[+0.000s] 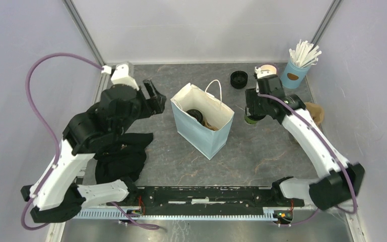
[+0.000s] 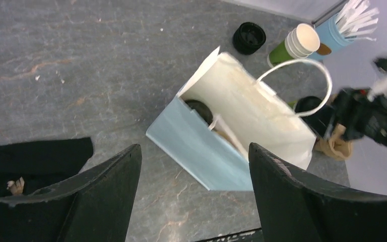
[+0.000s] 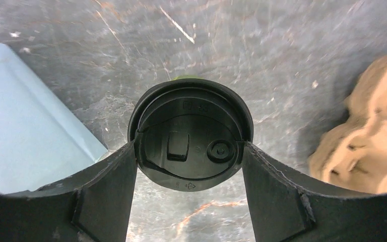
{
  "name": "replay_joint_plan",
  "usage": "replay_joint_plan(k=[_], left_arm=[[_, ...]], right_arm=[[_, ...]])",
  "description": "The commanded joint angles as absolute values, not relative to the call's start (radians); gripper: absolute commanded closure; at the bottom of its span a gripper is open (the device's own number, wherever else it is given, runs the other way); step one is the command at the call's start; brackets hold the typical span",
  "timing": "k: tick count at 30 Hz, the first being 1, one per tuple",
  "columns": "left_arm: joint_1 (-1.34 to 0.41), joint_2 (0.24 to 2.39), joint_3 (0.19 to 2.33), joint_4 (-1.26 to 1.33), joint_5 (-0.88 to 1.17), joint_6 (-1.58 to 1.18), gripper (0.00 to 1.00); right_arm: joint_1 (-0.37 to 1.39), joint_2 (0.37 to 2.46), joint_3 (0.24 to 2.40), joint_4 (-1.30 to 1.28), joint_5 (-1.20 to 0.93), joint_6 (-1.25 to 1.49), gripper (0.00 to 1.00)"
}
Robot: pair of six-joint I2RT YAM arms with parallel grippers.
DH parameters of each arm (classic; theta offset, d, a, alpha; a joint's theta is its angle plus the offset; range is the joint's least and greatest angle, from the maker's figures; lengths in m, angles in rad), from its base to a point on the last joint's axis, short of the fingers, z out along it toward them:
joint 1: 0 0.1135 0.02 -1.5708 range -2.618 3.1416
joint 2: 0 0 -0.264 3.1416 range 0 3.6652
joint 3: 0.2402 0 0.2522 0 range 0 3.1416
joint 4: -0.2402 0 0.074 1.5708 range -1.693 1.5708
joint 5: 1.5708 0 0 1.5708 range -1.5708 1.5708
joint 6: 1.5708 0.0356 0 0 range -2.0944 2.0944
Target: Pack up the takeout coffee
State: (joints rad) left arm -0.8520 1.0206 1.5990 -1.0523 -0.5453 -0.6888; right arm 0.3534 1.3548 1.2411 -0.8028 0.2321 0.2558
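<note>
A light blue paper bag (image 1: 201,121) stands open mid-table, white handle up. Inside it sits one takeout coffee, its black lid (image 1: 195,114) showing, and in the left wrist view that lid (image 2: 200,109) peeks out by the bag's wall. A second takeout coffee cup (image 3: 191,131) is held up off the table just right of the bag, a sliver of green body beyond its lid. My right gripper (image 3: 189,146) has lifted it, and both fingers press on the lid's sides. My left gripper (image 2: 195,151) hangs open left of the bag, holding nothing.
A stack of black lids (image 1: 239,79) and a stack of lidless cups (image 2: 297,43) stand behind the bag. A blue holder of white stirrers (image 1: 297,70) is at the back right. A moulded brown cup carrier lies right of the cup. Black cloth (image 1: 123,156) lies at the left.
</note>
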Motion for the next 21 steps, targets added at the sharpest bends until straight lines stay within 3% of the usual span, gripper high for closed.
replay_joint_plan(k=[1, 7, 12, 21], left_arm=[[-0.812, 1.171, 1.776, -1.057, -0.546, -0.612, 0.15], [-0.590, 1.435, 1.974, -1.112, -0.177, -0.542, 0.13], [-0.588, 1.556, 2.036, -1.114, -0.171, -0.428, 0.12], [-0.588, 1.654, 1.964, -1.072, -0.143, -0.276, 0.20]], right_arm=[[0.357, 1.141, 1.226, -0.776, 0.201, 0.084, 0.49], [0.357, 0.972, 1.214, -0.777, 0.096, 0.036, 0.52], [0.357, 0.893, 1.250, -0.827, 0.061, 0.021, 0.57], [0.357, 0.776, 1.304, -0.884, 0.068, -0.124, 0.62]])
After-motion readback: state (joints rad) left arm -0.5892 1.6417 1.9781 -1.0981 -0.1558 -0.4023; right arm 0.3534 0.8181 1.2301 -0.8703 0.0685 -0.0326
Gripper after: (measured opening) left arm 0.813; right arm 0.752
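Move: Ahead of the left hand by about 6 cm and 14 cm to its right stands the open paper bag, its middle some 24 cm below; the black cloth lies roughly 21 cm to that hand's left, level with it and 35 cm down. From the right hand, already gripping the lidded coffee cup clear of the table, the bag is about 24 cm left and 2 back, the stacked paper cups 19 ahead and 4 right, and the brown tray 25 right and 5 ahead. Hoisting the lidded cup by its lid, the right hand keeps its grip and goes up about 13 cm while drawing back some 9, tipping its fingers up roughly 25 degrees and turning counter-clockwise. The left hand, still wide open, swings forward about 12 cm and 7 to the right towards the bag's far left corner, rising briefly before sinking to 7 cm lower, fingers tipping down and turning clockwise. ##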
